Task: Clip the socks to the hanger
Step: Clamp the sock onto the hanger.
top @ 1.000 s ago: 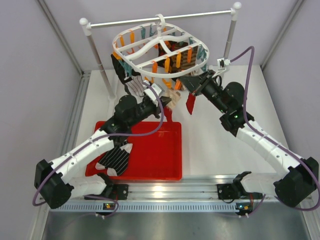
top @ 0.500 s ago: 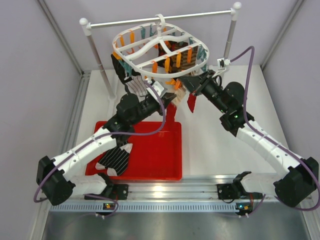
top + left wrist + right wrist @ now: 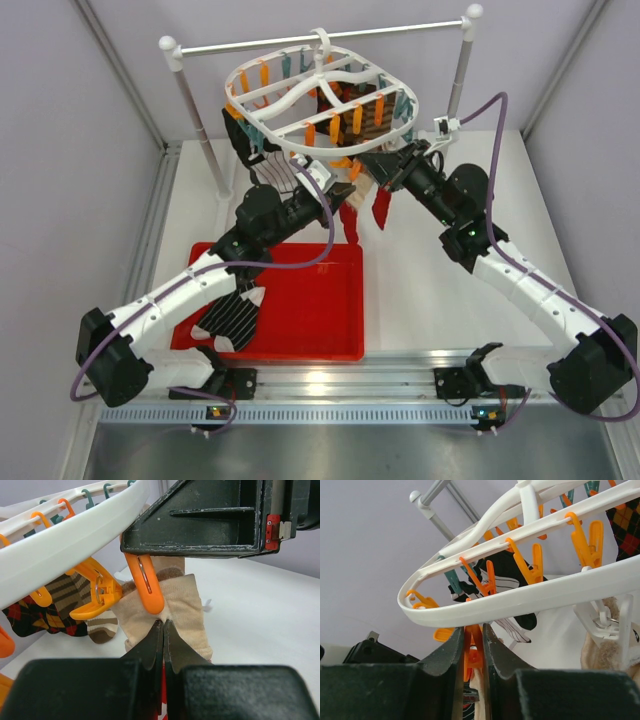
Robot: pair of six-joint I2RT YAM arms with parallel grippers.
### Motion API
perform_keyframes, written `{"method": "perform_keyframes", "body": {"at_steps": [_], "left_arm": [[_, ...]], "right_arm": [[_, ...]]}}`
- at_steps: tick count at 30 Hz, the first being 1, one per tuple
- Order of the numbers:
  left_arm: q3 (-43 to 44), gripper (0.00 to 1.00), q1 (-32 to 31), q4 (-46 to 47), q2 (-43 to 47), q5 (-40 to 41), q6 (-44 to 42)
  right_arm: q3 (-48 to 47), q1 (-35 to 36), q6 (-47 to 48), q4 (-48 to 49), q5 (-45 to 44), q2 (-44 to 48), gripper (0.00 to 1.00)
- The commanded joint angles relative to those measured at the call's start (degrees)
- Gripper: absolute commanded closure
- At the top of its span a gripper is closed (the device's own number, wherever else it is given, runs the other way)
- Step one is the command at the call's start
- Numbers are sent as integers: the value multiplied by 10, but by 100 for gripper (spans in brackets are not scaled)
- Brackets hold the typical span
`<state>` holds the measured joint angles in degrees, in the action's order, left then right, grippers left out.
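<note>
The white hanger point(image 3: 262, 128) hangs from the rod with orange and teal clips and several socks on it. My right gripper point(image 3: 368, 160) is under its near rim, shut on the handles of an orange clip point(image 3: 472, 652). A beige sock point(image 3: 187, 610) hangs at that orange clip point(image 3: 147, 585). My left gripper point(image 3: 163, 622) is shut on the sock's top edge just below the clip, and in the top view the left gripper point(image 3: 340, 190) sits close to the right one. A black striped sock point(image 3: 232, 318) lies in the red tray point(image 3: 320, 310).
The white rod point(image 3: 320, 38) on two posts carries the hanger. A brown striped sock point(image 3: 65, 592) and a black-red plaid sock point(image 3: 25, 617) hang behind the clip. A dark red sock point(image 3: 382, 205) dangles below the right gripper. Side walls close in the table.
My left gripper has risen and moved slightly right with the beige sock, bringing its edge up to the orange clip. The right arm has stayed put on the clip.
</note>
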<state>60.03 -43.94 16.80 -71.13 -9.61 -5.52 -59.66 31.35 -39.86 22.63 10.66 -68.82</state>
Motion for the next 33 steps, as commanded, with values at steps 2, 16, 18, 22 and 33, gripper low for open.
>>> {"method": "perform_keyframes", "body": {"at_steps": [2, 16, 18, 22, 33], "left_arm": [[29, 100, -2, 50, 2, -3, 2], [37, 78, -3, 22, 2, 1, 14], [26, 66, -3, 0, 16, 5, 18], [-13, 62, -3, -46, 56, 22, 31], [-40, 53, 10, -211, 176, 67, 11]], "right_arm": [[-9, -6, 15, 0, 9, 2, 81], [-11, -8, 22, -10, 11, 7, 54], [-11, -9, 25, -13, 9, 9, 54], [-9, -13, 34, -21, 5, 14, 54], [5, -16, 79, -59, -2, 47, 49]]}}
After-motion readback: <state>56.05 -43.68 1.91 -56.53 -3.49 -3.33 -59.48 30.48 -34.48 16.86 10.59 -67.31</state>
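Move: The orange clip, squeezed between the right fingers, lies about 3 cm above the left hand and 1 cm ahead and 1 cm to the right of it; the left fingers hold the beige sock cuff in its jaws. From the right hand its middle is about 2 cm below and 1 cm ahead. The white clip with the first sock is some 5 cm ahead and 6 cm to the right of the right hand, the yellow clip 2 cm ahead and 4 cm to its left, both about 2 cm lower than that hand. The right fingers open first and free the orange clip's handles, that hand staying by the clip and sinking only about 2 cm, while the left hand keeps the beige cuff pinched and lifts it about a centimetre. Then the left fingers open to let go of the cuff, and the left hand draws off about 7 cm to the left and back, away from clip and sock, its fingers still opening a little. ##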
